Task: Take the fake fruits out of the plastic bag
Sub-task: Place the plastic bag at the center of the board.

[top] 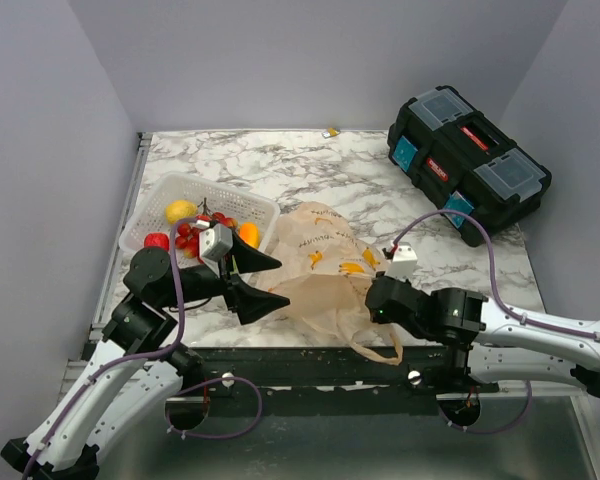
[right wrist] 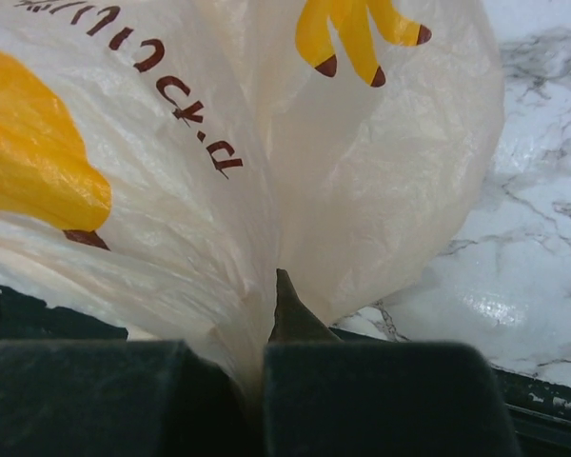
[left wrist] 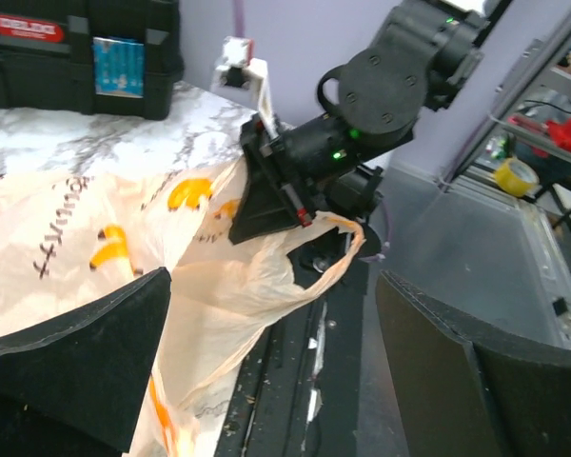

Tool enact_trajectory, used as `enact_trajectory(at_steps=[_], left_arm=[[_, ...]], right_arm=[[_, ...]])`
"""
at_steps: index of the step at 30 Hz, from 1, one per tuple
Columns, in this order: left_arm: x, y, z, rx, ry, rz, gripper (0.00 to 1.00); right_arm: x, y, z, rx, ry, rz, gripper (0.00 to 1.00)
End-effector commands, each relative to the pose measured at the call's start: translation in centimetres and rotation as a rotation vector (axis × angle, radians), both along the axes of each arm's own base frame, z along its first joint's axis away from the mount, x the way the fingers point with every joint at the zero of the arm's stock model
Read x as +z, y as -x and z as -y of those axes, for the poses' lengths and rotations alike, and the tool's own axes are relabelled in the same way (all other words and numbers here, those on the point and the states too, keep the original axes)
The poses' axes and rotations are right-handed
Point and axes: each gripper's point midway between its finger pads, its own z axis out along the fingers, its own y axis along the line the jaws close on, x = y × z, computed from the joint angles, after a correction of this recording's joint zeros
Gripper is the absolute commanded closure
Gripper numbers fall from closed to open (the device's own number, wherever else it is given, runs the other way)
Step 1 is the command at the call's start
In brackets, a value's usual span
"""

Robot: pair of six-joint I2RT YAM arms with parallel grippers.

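The peach plastic bag (top: 320, 262) with banana prints lies crumpled at the table's near edge. My right gripper (top: 377, 300) is shut on its near right edge; in the right wrist view the film (right wrist: 266, 171) is pinched between the closed fingers (right wrist: 362, 400). My left gripper (top: 283, 282) is open at the bag's left side, its fingers (left wrist: 76, 371) wide apart with nothing between them. A yellow lemon (top: 180, 210), a small red fruit (top: 156, 241) and an orange-yellow fruit (top: 248, 234) lie in the white mesh basket (top: 160, 195). The bag's inside is hidden.
A bunch of small red berries (top: 193, 236) also lies in the basket. A black toolbox (top: 468, 160) stands at the back right. The dark table rail (top: 310, 360) runs just below the bag. Grey walls close in on the left and right.
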Motion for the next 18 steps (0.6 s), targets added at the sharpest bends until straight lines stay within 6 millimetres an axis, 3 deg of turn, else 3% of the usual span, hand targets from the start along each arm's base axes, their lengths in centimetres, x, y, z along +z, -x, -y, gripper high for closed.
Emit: enact_trajectory(at_steps=[1, 4, 8, 12, 18], left_arm=[[0.0, -1.4, -0.9, 0.126, -0.018, 0.036, 0.12], [0.0, -1.6, -1.0, 0.137, -0.02, 0.042, 0.11], [-0.4, -1.8, -1.2, 0.155, -0.023, 0.035, 0.11], [-0.1, -2.2, -1.5, 0.194, -0.012, 0.048, 0.11], [1.1, -4.9, -4.7, 0.468, 0.021, 0.068, 0.09]], right_arm=[[3.5, -2.5, 0.8, -0.069, 0.018, 0.15, 0.99], [4.5, -3.4, 1.3, -0.05, 0.068, 0.226, 0.99], [6.0, -3.6, -0.4, 0.021, -0.059, 0.294, 0.99], [10.5, -4.4, -1.6, 0.046, -0.202, 0.434, 0.99], [17.7, -9.3, -1.1, -0.047, -0.078, 0.556, 0.99]])
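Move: The board's centre lies about 17 cm ahead of the right hand, 11 cm to its left and 14 cm below it, and the middle of the held bag about 7 cm ahead and 10 cm left, some 6 cm lower. The fruit basket sits roughly 22 cm ahead and 42 cm left, the toolbox 33 cm ahead and 29 cm right. For the left hand the board's centre is some 20 cm ahead, 8 cm right and 33 cm below. With its fingers still shut on the bag's rim, the right hand hoists the bag about 11 cm, gathering speed and carrying on some 5 cm forward over the board, while the wrist tips the fingers up by roughly 25 degrees. The empty left hand, still wide open, eases a few centimetres forward and to its left, away from the bag, turning slightly counter-clockwise. ##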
